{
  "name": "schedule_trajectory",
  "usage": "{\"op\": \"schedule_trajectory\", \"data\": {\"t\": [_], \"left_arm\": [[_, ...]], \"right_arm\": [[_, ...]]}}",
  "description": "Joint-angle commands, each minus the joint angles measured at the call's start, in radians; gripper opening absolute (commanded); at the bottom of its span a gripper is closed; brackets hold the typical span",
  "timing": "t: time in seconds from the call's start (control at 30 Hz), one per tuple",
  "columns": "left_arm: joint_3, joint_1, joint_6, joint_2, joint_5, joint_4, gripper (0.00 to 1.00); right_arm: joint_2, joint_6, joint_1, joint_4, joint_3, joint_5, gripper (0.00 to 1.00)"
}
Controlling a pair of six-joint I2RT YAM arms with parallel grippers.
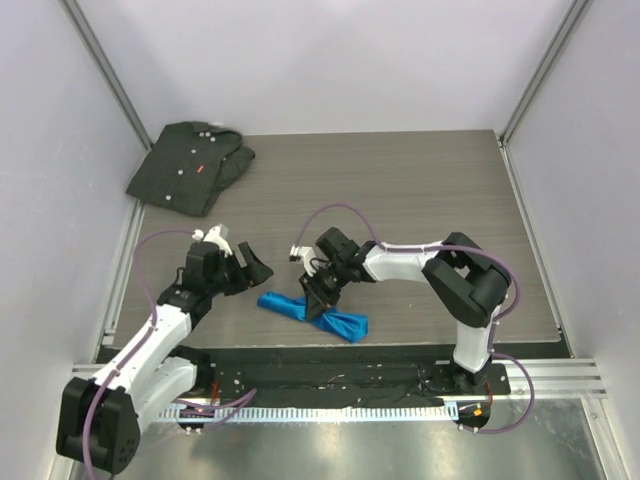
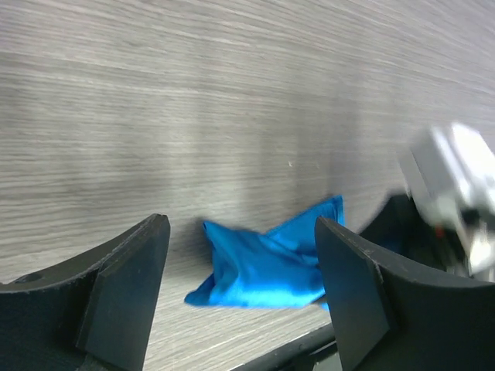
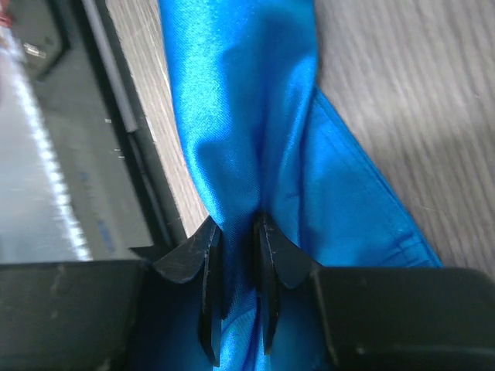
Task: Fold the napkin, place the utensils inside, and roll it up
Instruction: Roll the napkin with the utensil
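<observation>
The bright blue napkin point(image 1: 335, 318) lies bunched and crumpled near the table's front edge. My right gripper point(image 1: 318, 300) is shut on a fold of it; in the right wrist view the napkin point(image 3: 247, 116) is pinched between the two fingers point(image 3: 210, 263). My left gripper point(image 1: 252, 270) stands open just left of the cloth, not touching it. In the left wrist view the napkin point(image 2: 263, 263) lies on the wood beyond the wide-apart fingers point(image 2: 128, 286). The utensils are out of view.
A dark grey buttoned shirt point(image 1: 190, 165) lies folded at the table's far left corner. The black front rail point(image 1: 330, 355) runs just below the napkin. Grey walls close in both sides.
</observation>
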Motion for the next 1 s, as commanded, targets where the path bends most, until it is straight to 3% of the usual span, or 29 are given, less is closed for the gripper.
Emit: {"op": "schedule_trajectory", "data": {"t": [0.0,0.2,0.6,0.8,0.97], "left_arm": [[-0.07,0.0,-0.007,-0.054,0.077,0.074,0.79],[-0.116,0.0,-0.018,-0.039,0.147,0.155,0.77],[-0.136,0.0,0.003,0.093,0.149,0.312,0.66],[-0.152,-0.002,-0.009,0.189,0.186,0.452,0.53],[-0.145,-0.003,-0.024,0.286,0.219,0.534,0.27]], "right_arm": [[0.075,0.089,-0.073,-0.049,0.067,-0.218,0.14],[0.19,0.123,-0.156,-0.071,0.147,-0.386,0.14],[0.325,0.137,-0.202,-0.091,0.203,-0.46,0.14],[0.362,0.146,-0.211,-0.097,0.216,-0.471,0.14],[0.368,0.148,-0.214,-0.106,0.225,-0.444,0.16]]}}
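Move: The left end of the napkin roll lies about 6 cm below my open left hand, some 3 cm back and 2 cm to its right; my right gripper is around 12 cm right, 5 cm back and 6 cm lower. My right hand already holds the roll near its middle: the left end is about 10 cm left and 3 cm ahead, level with it, the loose wide part some 7 cm right and 3 cm back. With my right hand I keep the pinch and roll the napkin forward, travelling about 2.5 cm and turning the wrist some 35 degrees so its top tips forward, fingertips swinging back underneath. Meanwhile my left hand dips back and down, then comes forward again while still sinking and drifting right, ending about 4 cm lower and 3 cm right, its fingers closing most of the way around the roll's left end. ##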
